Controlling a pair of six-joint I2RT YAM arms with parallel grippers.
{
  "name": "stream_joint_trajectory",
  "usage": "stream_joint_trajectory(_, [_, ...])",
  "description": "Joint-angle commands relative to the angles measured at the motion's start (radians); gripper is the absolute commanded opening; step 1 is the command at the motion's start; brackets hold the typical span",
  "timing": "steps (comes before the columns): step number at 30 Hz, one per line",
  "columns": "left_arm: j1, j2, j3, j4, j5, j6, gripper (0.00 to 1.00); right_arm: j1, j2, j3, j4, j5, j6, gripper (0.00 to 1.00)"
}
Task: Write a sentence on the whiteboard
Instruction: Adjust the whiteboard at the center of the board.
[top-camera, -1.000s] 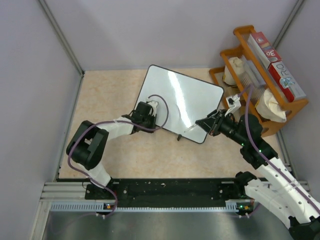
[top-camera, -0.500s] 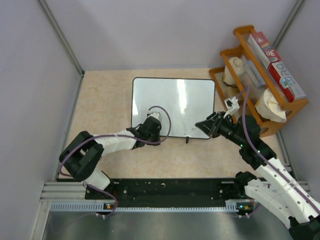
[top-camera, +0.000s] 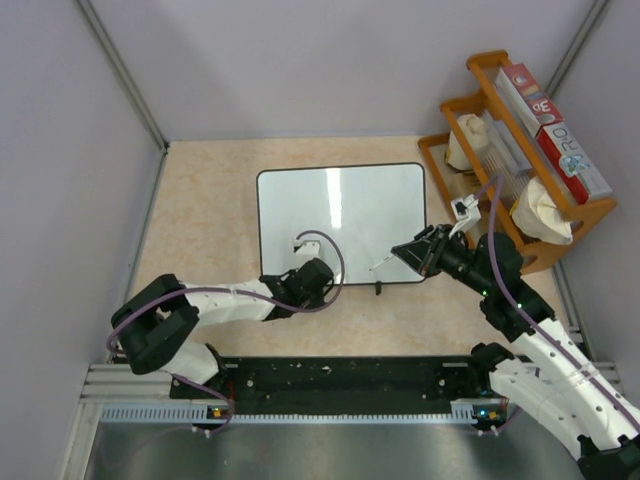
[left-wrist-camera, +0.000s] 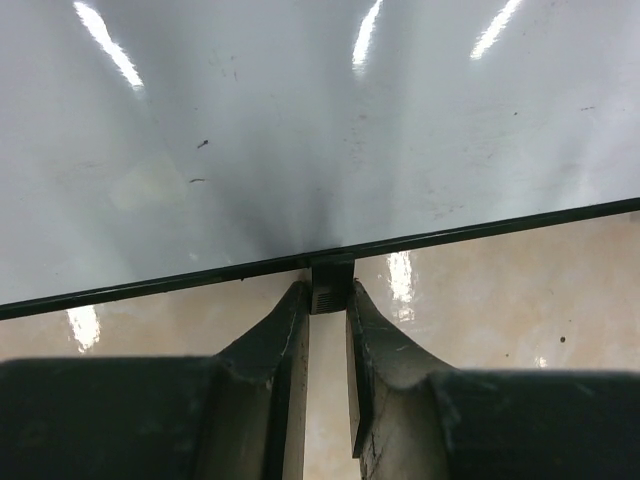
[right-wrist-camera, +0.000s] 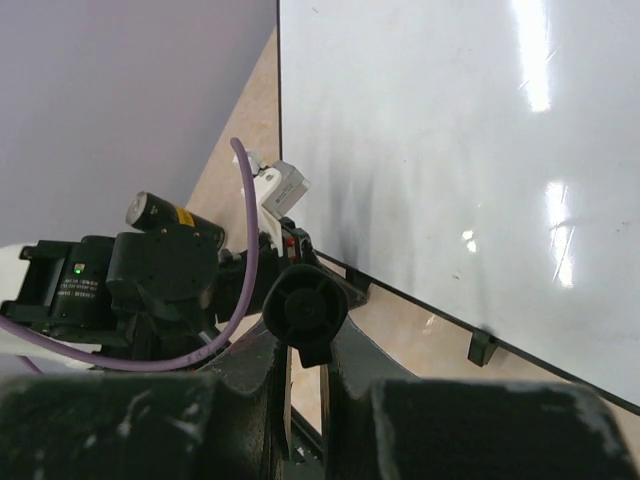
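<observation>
The whiteboard (top-camera: 340, 215) lies flat on the tan table with its long edges running left to right, and its glossy face (left-wrist-camera: 320, 120) is blank. My left gripper (top-camera: 305, 285) sits at the board's near edge. In the left wrist view it (left-wrist-camera: 328, 298) is shut on one small black foot (left-wrist-camera: 331, 285) of the frame. My right gripper (top-camera: 408, 255) hovers over the board's near right corner. It (right-wrist-camera: 308, 345) is shut on a marker with a black end (right-wrist-camera: 305, 308), whose white body (top-camera: 379, 265) points at the board.
An orange wooden rack (top-camera: 575, 215) with boxes and white items stands at the back right, close behind my right arm. A second black foot (top-camera: 379, 289) sticks out from the board's near edge. Grey walls enclose the table, and a black rail (top-camera: 340, 375) runs along its near side.
The whiteboard has turned from a tilted position to square with the table and slid nearer. My left gripper swung right and nearer with its foot. The right arm barely moved.
</observation>
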Motion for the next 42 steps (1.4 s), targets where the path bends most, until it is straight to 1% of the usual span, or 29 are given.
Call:
stream_joint_trajectory(1, [-0.054, -0.014, -0.027, -0.077, -0.014, -0.080, 0.00, -0.009, -0.022, -0.002, 0.025, -0.006, 0.007, 0.00])
stream_joint_trajectory(3, [-0.074, -0.005, -0.024, -0.077, -0.017, -0.094, 0.00, -0.008, -0.028, -0.004, 0.022, -0.004, 0.008, 0.00])
stream_joint_trajectory(4, [-0.093, 0.000, -0.021, -0.078, -0.018, -0.097, 0.04, -0.008, -0.029, -0.004, 0.020, -0.006, 0.008, 0.00])
stream_joint_trajectory(5, [-0.101, 0.004, -0.015, -0.080, -0.017, -0.100, 0.10, -0.008, -0.031, -0.004, 0.019, -0.003, 0.008, 0.00])
stream_joint_trajectory(7, [-0.117, 0.017, -0.006, -0.094, -0.015, -0.103, 0.30, -0.009, -0.039, -0.001, 0.008, -0.001, 0.008, 0.00])
stream_joint_trajectory(8, [-0.125, 0.015, -0.002, -0.110, -0.021, -0.114, 0.48, -0.008, -0.040, 0.001, 0.005, 0.005, 0.007, 0.00])
stream_joint_trajectory(10, [-0.139, -0.011, -0.007, -0.124, -0.035, -0.120, 0.59, -0.009, -0.046, 0.010, -0.006, 0.008, 0.005, 0.00])
stream_joint_trajectory(11, [-0.142, -0.047, -0.018, -0.127, -0.034, -0.112, 0.64, -0.008, -0.046, 0.013, -0.011, 0.014, 0.002, 0.00])
stream_joint_trajectory(16, [-0.145, -0.178, -0.039, -0.135, 0.035, -0.031, 0.69, -0.008, -0.032, 0.028, -0.018, 0.029, -0.021, 0.00])
stream_joint_trajectory(20, [-0.145, -0.299, -0.018, -0.196, 0.130, 0.037, 0.72, -0.008, 0.053, 0.056, -0.012, 0.031, -0.055, 0.00])
stream_joint_trajectory(21, [-0.147, -0.317, -0.010, -0.236, 0.144, 0.049, 0.72, -0.008, 0.079, 0.064, -0.011, 0.026, -0.061, 0.00])
stream_joint_trajectory(24, [-0.144, -0.396, 0.016, -0.268, 0.178, 0.076, 0.75, -0.009, 0.151, 0.094, 0.017, 0.000, -0.091, 0.00])
stream_joint_trajectory(26, [-0.142, -0.449, 0.028, -0.259, 0.183, 0.081, 0.78, -0.008, 0.179, 0.110, 0.035, -0.010, -0.101, 0.00])
stream_joint_trajectory(31, [-0.122, -0.508, 0.073, -0.226, 0.172, 0.119, 0.83, -0.008, 0.244, 0.137, 0.063, -0.076, -0.101, 0.00])
stream_joint_trajectory(33, [-0.107, -0.523, 0.090, -0.221, 0.169, 0.135, 0.86, -0.008, 0.227, 0.101, 0.092, -0.095, -0.076, 0.00])
stream_joint_trajectory(36, [-0.093, -0.558, 0.070, -0.178, 0.182, 0.188, 0.87, -0.008, 0.137, 0.007, 0.126, -0.067, -0.058, 0.00])
stream_joint_trajectory(37, [-0.091, -0.571, 0.045, -0.164, 0.183, 0.208, 0.87, -0.008, 0.077, -0.014, 0.132, -0.043, -0.064, 0.00])
stream_joint_trajectory(39, [-0.085, -0.613, 0.010, -0.103, 0.189, 0.218, 0.88, -0.008, 0.020, -0.066, 0.118, -0.012, -0.072, 0.00])
stream_joint_trajectory(41, [-0.076, -0.650, -0.044, -0.060, 0.210, 0.213, 0.89, -0.008, -0.067, -0.083, 0.074, 0.008, -0.081, 0.00])
stream_joint_trajectory(42, [-0.062, -0.660, -0.062, -0.010, 0.225, 0.205, 0.91, -0.008, -0.095, -0.091, 0.056, 0.008, -0.079, 0.00])
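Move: Between the left fingertips sits the whiteboard's left clip, practically at the hand point. From there the whiteboard's middle lies about 21 cm ahead and 5 cm right at table height, the right clip some 18 cm right and level with it, and the marker in the right hand about 16 cm right, 3 cm ahead and 20 cm up. From the right hand, the left clip lies about 21 cm left, 4 cm back and 23 cm below. Keeping its pinch on the left clip, the left hand drags the whiteboard's near edge back towards the robot by about 2 cm, then spreads its fingers wide to let go. It backs off a little more and rises some 15 cm, turning clockwise and tipping up. The right hand, still gripping the marker, dips forward, down and left, then draws back, ending slightly lower. ##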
